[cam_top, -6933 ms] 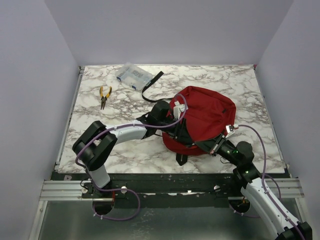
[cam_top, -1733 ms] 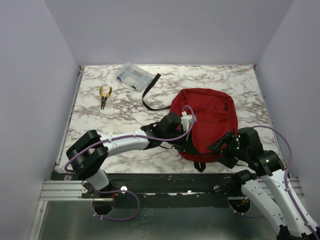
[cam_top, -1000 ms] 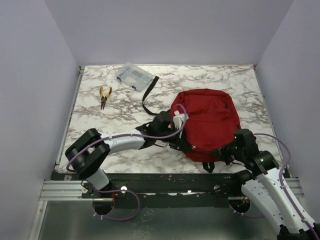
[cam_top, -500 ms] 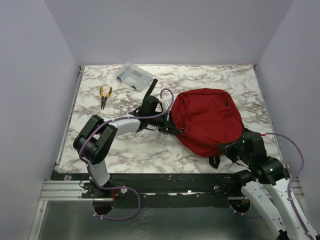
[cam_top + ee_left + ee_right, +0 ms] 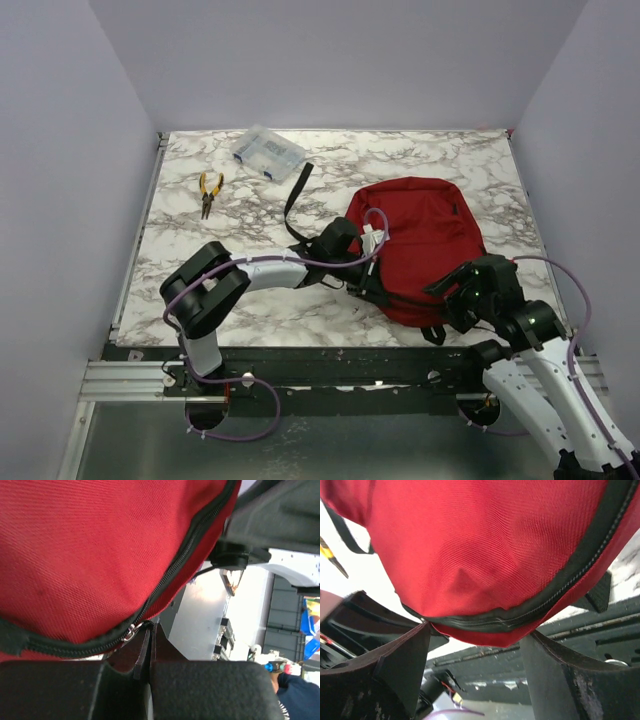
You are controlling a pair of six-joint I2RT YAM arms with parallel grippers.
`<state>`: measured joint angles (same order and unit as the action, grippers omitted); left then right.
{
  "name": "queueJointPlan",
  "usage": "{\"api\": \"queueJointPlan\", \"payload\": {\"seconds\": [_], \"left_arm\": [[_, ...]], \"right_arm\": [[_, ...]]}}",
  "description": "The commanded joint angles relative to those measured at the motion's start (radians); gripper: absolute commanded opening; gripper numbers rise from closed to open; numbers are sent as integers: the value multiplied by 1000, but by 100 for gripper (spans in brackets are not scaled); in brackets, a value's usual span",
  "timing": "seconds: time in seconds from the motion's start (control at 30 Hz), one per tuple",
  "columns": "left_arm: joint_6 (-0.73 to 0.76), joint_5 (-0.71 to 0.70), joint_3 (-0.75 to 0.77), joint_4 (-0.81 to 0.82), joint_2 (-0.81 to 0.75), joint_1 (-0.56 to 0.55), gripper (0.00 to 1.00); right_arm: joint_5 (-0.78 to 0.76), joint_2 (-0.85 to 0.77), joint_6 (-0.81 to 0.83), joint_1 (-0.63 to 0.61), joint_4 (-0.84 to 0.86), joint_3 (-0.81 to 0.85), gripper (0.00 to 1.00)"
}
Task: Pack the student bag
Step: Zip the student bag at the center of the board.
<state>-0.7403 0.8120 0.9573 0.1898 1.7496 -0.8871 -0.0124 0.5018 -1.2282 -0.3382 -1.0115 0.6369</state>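
Observation:
The student bag (image 5: 425, 240), dark red with a black zip, lies at the right of the marble table. My left gripper (image 5: 372, 275) is at the bag's near-left edge. In the left wrist view it (image 5: 149, 632) is shut on the thin black tab of the zip pull (image 5: 130, 631), with the zip line (image 5: 190, 545) curving away above. My right gripper (image 5: 455, 290) is at the bag's near-right edge. The right wrist view shows it (image 5: 475, 641) open, its fingers (image 5: 405, 660) spread wide on either side of the bag's zipped lower seam (image 5: 520, 615), gripping nothing.
Yellow-handled pliers (image 5: 209, 192) lie at the left of the table. A clear plastic box (image 5: 267, 152) sits at the back left. A black strap (image 5: 296, 195) trails from the bag toward that box. The table's front rail (image 5: 330, 360) runs just below the bag.
The right gripper has opened and let go of the bag's near edge. The left gripper has moved right and nearer with the zip pull, and the bag has shifted.

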Motion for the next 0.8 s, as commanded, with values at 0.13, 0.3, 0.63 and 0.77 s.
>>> {"api": "queueJointPlan", "payload": {"seconds": [0.13, 0.3, 0.63, 0.77], "left_arm": [[-42, -6, -8, 94, 13, 24, 0], [-28, -22, -89, 92, 5, 143, 0], [8, 33, -91, 76, 108, 327, 0], [18, 12, -106, 71, 69, 324, 0]], "right_arm": [[60, 6, -34, 4, 65, -145, 58], [-49, -27, -106, 4, 74, -145, 1], [-119, -73, -126, 4, 18, -157, 1], [-137, -79, -122, 5, 1, -145, 1]]}}
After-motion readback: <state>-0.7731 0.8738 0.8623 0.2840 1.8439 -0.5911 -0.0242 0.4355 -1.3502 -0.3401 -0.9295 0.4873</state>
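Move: My left hand already has the zipper pull in its shut fingers; the zipper's left end lies roughly 8 cm ahead, 5 cm to its left and 4 cm below, and the bag body's middle about 17 cm ahead and 8 cm to its right. My open right hand is over the bag's near rim, which sits about 1 cm back, 1 cm to its left and 4 cm below; the short black strap is some 7 cm back and 1 cm left of that hand, 8 cm below. I first dip my right hand about 5 cm over the near rim, easing slightly back, and shut its fingers to pinch rim and zipper tape, then lift them slightly while holding on. With that anchor made, I draw my left hand forward, left and down, some 12 cm in all, away from my right hand towards the zipper's left end, keeping the pull and turning about 15 degrees counter-clockwise. ##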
